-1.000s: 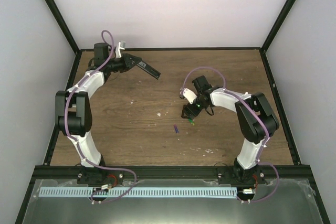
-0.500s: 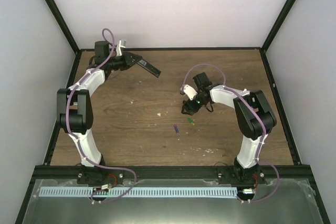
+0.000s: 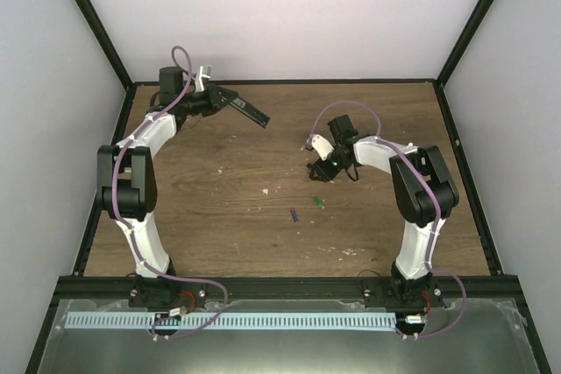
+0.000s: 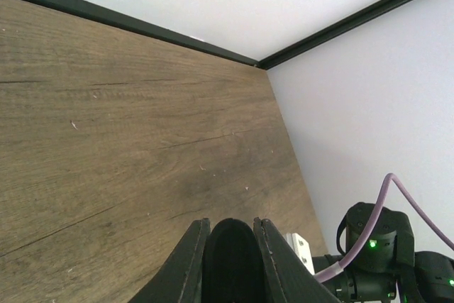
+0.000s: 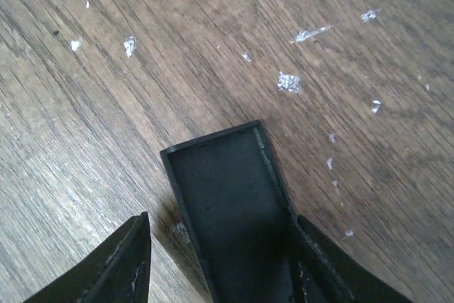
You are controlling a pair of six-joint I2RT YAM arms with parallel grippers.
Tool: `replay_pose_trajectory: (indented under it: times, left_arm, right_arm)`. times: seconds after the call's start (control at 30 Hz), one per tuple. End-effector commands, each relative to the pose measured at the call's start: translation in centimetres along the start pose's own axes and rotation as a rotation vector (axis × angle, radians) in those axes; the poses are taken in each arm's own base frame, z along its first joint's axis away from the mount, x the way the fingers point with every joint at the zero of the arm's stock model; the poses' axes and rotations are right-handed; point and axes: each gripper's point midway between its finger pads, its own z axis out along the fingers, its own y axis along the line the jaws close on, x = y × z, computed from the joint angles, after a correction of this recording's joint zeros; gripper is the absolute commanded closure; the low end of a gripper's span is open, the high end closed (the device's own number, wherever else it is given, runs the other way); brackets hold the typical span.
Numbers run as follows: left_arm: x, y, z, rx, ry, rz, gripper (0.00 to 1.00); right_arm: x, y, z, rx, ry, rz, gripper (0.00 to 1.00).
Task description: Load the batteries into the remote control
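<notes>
My left gripper (image 3: pixel 219 97) at the back left is shut on the remote control (image 3: pixel 250 112), a slim black bar held above the table and pointing right. In the left wrist view the remote's rounded black end (image 4: pixel 233 260) fills the space between the fingers of the left gripper (image 4: pixel 230 222). The green battery (image 3: pixel 320 203) and the purple battery (image 3: pixel 294 215) lie on the wood at mid-table. Just behind them is my right gripper (image 3: pixel 319 170). A flat black cover-like piece (image 5: pixel 227 182) lies between the jaws of the right gripper (image 5: pixel 221 219). It touches the right finger, and a gap shows at the left finger.
White specks of debris (image 5: pixel 287 81) dot the wooden table (image 3: pixel 219 208), one of them (image 3: pixel 266 190) left of the batteries. Black frame rails (image 3: pixel 285 81) and white walls close in the back and sides. The right arm's wrist (image 4: pixel 372 246) shows in the left wrist view.
My right gripper has drawn back from the green battery toward the far side, and its jaws have narrowed. The left arm with the remote has barely shifted.
</notes>
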Motion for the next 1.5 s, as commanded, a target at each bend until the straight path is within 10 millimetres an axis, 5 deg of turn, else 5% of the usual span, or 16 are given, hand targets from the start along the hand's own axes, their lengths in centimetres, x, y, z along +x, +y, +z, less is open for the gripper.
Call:
replay_pose_trajectory:
  times: [0.0,0.97,1.3,1.47]
  left_arm:
    - [-0.8,-0.5,-0.1,0.024,-0.007,0.02,1.0]
    - [-1.7,-0.8,0.2,0.035,-0.018,0.031,1.0]
    - [-2.2,-1.2,0.1,0.039,-0.027,0.043,1.0]
    - [-2.3,-1.2,0.1,0.043,-0.027,0.043,1.0]
  right_arm:
    - [3.0,-0.1,1.4,-0.029,0.114,0.066,0.57]
    - [1.8,-2.6,-1.2,-0.024,0.028,0.168,0.99]
    - [2.1,-1.6,-1.7,-0.11,-0.002,0.252,0.99]
    - [2.6,-2.5,-2.1,-0.096,-0.018,0.297,0.93]
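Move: Right at the right hand's fingertips lies the black battery cover, flat on the table, about level with the hand point and 1 cm below it. The green battery is some 10 cm back and 1 cm to the left of that hand, the blue battery about 14 cm back and 7 cm to its left, both some 2 cm below. From the left hand, the cover lies about 14 cm back, 24 cm to the right and 20 cm down. Closing from about half open to nearly shut, the right fingers pinch the battery cover by its long sides while the hand eases about 2 cm forward, then swings some 3 cm to the right and draws back, staying low and turning about 15 degrees, partly clockwise. The left hand keeps hold of the remote and rises about 2 cm late on. ##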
